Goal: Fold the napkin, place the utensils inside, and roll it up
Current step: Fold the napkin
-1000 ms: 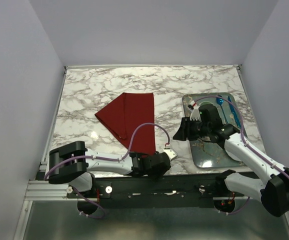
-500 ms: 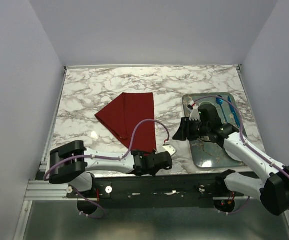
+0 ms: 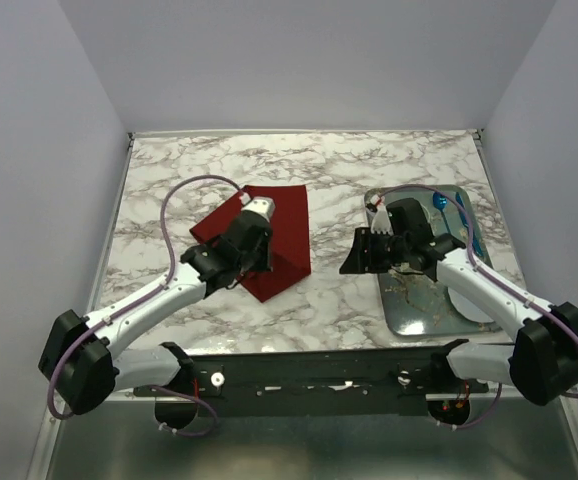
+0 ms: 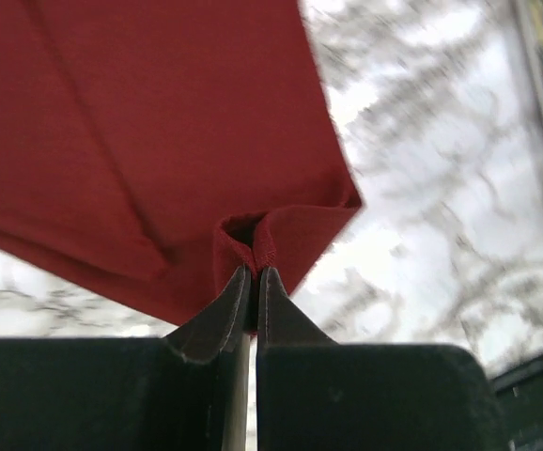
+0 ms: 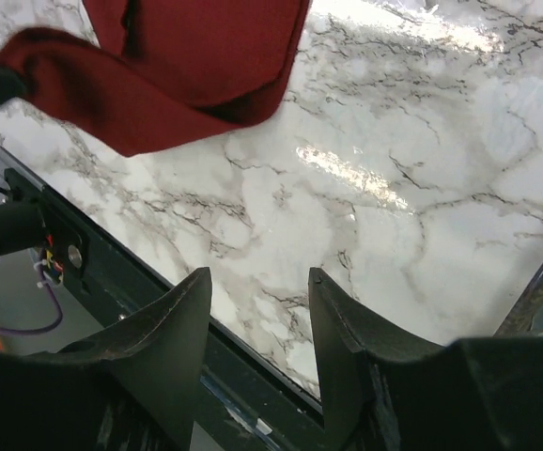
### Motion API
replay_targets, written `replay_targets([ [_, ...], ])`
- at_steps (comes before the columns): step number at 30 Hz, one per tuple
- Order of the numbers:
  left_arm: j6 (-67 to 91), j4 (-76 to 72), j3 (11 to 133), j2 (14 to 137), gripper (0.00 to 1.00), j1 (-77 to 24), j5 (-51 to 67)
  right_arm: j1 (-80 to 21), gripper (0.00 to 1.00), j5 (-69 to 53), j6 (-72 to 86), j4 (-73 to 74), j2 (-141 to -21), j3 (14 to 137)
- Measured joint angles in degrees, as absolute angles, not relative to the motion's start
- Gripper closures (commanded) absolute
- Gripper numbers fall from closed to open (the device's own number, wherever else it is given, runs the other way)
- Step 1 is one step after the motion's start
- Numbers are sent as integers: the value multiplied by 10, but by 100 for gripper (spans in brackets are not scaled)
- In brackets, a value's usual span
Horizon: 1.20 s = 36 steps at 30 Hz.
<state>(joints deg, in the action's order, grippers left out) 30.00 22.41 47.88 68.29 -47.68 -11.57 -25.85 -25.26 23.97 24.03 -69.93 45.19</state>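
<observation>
The dark red napkin [image 3: 287, 245] lies on the marble left of centre, its near part doubled back over itself. My left gripper [image 3: 260, 211] hovers above it. In the left wrist view this gripper [image 4: 254, 270] is shut on a pinched fold of the napkin [image 4: 159, 122]. My right gripper [image 3: 352, 260] hangs open over bare marble between napkin and tray; in the right wrist view it [image 5: 257, 282] holds nothing, with the napkin [image 5: 196, 56] at upper left. Blue utensils show in the far part of the tray; the right arm covers much of it.
A shiny metal tray [image 3: 409, 310] sits at the right, with the blue utensils [image 3: 439, 202] at its far end. The table's dark front rail [image 5: 112, 272] runs just below the right gripper. Grey walls close in on both sides.
The left gripper shut on the napkin's near corner by the front edge, then carried it back and left over the cloth, folding it. The right gripper drifted slightly left, still open.
</observation>
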Motion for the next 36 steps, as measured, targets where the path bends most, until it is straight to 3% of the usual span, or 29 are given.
replay_targets([
  [6,277,236,508,699,100,-312,-68,-258,46,-265,239,237,-734,474],
  [15,258,242,556,770,100,-171,-28,-258,46,-276,239,234,-773,486],
  [24,244,247,588,790,100,-91,-12,-258,46,-289,239,231,-800,499],
  [36,252,236,605,868,100,-59,12,-258,46,-307,237,218,-826,507],
])
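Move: The left gripper already holds the napkin's lifted near corner, roughly 12 cm above the table. The napkin's left corner, which it is carried towards, lies about 16 cm ahead and 22 cm to the left of that hand. The far left corner is some 28 cm ahead and 9 cm left, the far right corner 27 cm ahead and 7 cm right. From the right hand, the left corner is about 15 cm ahead and 40 cm left, 11 cm below. Keep the left fingers shut on the napkin's near corner and carry it left and forward, some 23 cm, over the cloth towards its left corner. Start fast and nearly level, turning the wrist about 30 degrees counter-clockwise, then ease off and sink roughly 3 cm. Let the open, empty right gripper drift slightly left, forward and down. ##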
